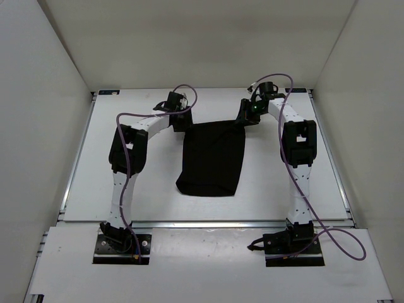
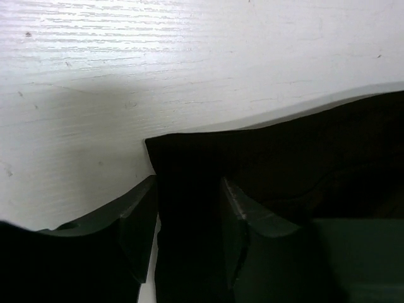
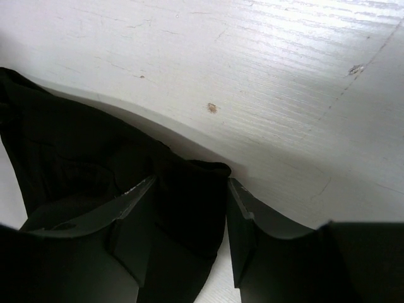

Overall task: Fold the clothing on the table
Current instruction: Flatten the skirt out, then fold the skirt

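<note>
The black clothing [image 1: 211, 161] lies on the white table [image 1: 265, 196] as a tall limp rectangle, its near end bunched and rounded. My left gripper [image 1: 181, 120] is down at its far left corner and my right gripper [image 1: 243, 117] at its far right corner. In the left wrist view the left gripper [image 2: 188, 189] stands open, its fingers either side of the clothing [image 2: 284, 158] corner. In the right wrist view the right gripper [image 3: 191, 189] is open too, straddling a raised fold of the clothing [image 3: 76, 145]. I see no pinch on the cloth by either pair of jaws.
White upright walls [image 1: 44, 95] enclose the table on the left, back and right. A silver rail [image 1: 208, 223] runs along its near edge, with the black base plates [image 1: 123, 248] in front of it. Purple cables [image 1: 341, 243] loop off both arms.
</note>
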Action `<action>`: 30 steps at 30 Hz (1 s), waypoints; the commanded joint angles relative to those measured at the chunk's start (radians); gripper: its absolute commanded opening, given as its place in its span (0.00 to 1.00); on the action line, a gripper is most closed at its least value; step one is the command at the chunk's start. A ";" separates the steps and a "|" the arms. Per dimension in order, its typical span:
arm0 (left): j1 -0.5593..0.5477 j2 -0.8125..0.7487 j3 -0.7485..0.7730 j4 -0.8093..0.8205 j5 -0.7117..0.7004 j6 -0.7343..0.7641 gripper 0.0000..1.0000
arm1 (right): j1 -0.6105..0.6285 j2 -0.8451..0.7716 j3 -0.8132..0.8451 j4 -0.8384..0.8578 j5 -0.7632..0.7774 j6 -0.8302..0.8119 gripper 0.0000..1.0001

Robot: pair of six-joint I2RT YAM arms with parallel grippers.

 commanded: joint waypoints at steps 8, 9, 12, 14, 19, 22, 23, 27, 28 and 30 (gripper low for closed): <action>-0.031 0.064 0.121 -0.060 -0.016 -0.012 0.00 | 0.006 0.000 0.054 0.039 -0.037 0.026 0.00; -0.025 0.058 0.131 -0.060 -0.021 0.005 0.00 | 0.005 0.001 0.079 0.034 -0.034 0.023 0.00; -0.026 0.020 0.161 -0.046 -0.014 0.028 0.00 | -0.001 -0.010 0.140 0.022 -0.057 0.024 0.00; -0.026 -0.043 0.201 -0.038 -0.016 0.066 0.00 | -0.015 -0.043 0.195 0.011 -0.054 0.023 0.00; -0.011 -0.190 0.357 -0.005 -0.103 0.137 0.00 | -0.073 -0.163 0.437 0.096 -0.123 0.121 0.00; -0.014 -0.311 0.381 0.047 -0.175 0.186 0.00 | -0.096 -0.252 0.488 0.140 -0.157 0.143 0.00; -0.028 -0.372 0.350 0.075 -0.201 0.209 0.00 | -0.095 -0.295 0.479 0.125 -0.145 0.106 0.00; -0.028 -0.582 0.171 0.150 -0.236 0.233 0.00 | -0.093 -0.462 0.323 0.048 -0.131 0.034 0.00; -0.022 -0.618 0.058 0.164 -0.234 0.236 0.00 | -0.096 -0.527 0.218 0.051 -0.122 0.018 0.00; -0.026 -0.768 -0.131 0.225 -0.241 0.227 0.00 | -0.084 -0.636 0.018 0.098 -0.097 -0.021 0.00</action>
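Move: The skirt lies spread between the hands. Its far left corner is just about 2 cm ahead and 1 cm to the left of the left hand, barely below its open fingers; the skirt's middle is some 12 cm back and 10 cm right of that hand. The far right corner is about 2 cm ahead of the right hand, level sideways and about 1 cm below, with the middle roughly 15 cm back and 12 cm left of that hand. Both hands shut their half-open fingers on the skirt's far corners, the left one dipping slightly as it closes, so that each pinches its corner. Then, gathering speed, both swing the skirt up nearly 40 cm off the table, first arcing about 6 cm forward and coming back to about where they began, while the wrists tip the fingers up by some 45 to 50 degrees and the hands draw a little apart. ##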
